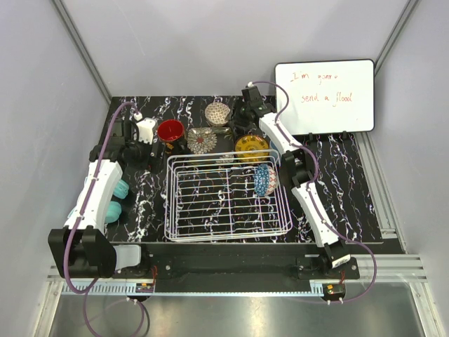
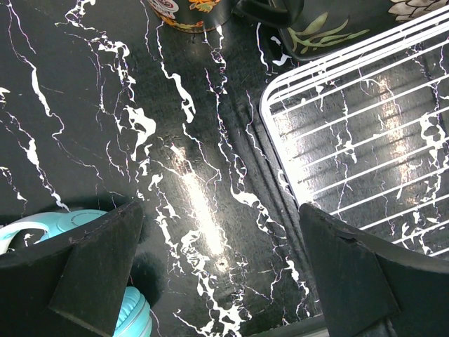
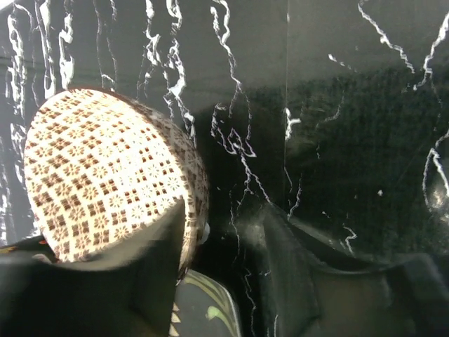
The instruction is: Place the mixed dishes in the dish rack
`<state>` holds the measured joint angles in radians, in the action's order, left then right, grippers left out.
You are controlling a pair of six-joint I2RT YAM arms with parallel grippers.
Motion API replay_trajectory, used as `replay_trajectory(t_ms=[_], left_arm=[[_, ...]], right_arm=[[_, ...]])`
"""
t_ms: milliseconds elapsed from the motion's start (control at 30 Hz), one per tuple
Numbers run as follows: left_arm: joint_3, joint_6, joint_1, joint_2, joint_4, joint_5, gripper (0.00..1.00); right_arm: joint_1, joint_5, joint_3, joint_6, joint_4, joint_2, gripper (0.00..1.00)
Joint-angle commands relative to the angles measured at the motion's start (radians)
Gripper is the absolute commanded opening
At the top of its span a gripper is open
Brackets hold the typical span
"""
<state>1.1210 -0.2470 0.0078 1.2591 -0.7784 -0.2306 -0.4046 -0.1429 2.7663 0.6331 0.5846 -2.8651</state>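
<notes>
The white wire dish rack [image 1: 228, 217] sits mid-table with a blue patterned bowl [image 1: 265, 179] on edge inside its right end. Behind it stand a yellow plate [image 1: 251, 147], a floral saucer [image 1: 202, 140], a red mug [image 1: 170, 130] and a beige-brown bowl [image 1: 217, 112]. My right gripper [image 1: 236, 118] straddles that bowl's rim [image 3: 189, 182]. One finger [image 3: 140, 267] is over the bowl's inside and the other [image 3: 295, 260] is outside, a gap still showing. My left gripper [image 2: 221, 232] hangs wide open over bare table beside the rack's corner [image 2: 273, 105].
Two teal rounded objects [image 1: 118, 189] lie at the left edge, one close to my left finger [image 2: 133, 316]. A whiteboard [image 1: 324, 95] leans at the back right. The mug and the floral saucer [image 2: 186, 14] lie ahead of the left gripper.
</notes>
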Motion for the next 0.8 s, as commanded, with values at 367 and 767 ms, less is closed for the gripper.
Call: replay_trajectory(t_ms=[367,767], left_arm=[[0.043,0.008,-0.002,0.006,-0.016,0.008,0.97],[0.022,0.009,0.004,0.013,0.01,-0.018,0.97]], right_arm=[[0.013,0.078,-0.002,-0.035,-0.088,0.058,0.15],[0.024,0.215,-0.149,-0.151,-0.046,0.199,0.02]])
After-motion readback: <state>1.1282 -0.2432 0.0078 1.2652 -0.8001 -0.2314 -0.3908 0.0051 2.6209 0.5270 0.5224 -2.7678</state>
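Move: My right hand is already at the patterned bowl's right rim; the bowl's middle lies about 4 cm to the left, 2 cm ahead and about a centimetre below. From this hand, the flower tray is some 8 cm back and 6 cm left, the yellow plate roughly 11 cm back and 8 cm right, both about 4 cm lower. From my left hand, the bowl is about 20 cm ahead, 20 cm right and 14 cm below. I close my half-open right fingers nearly shut, pinching the patterned bowl's right rim between them, while edging about 1.5 cm forward and rising about as much before dipping back. Then, keeping the pinch, I draw right about 3.5 cm, away from the flower tray and towards the whiteboard side, rolling some 10 degrees so the hand's left side dips. ##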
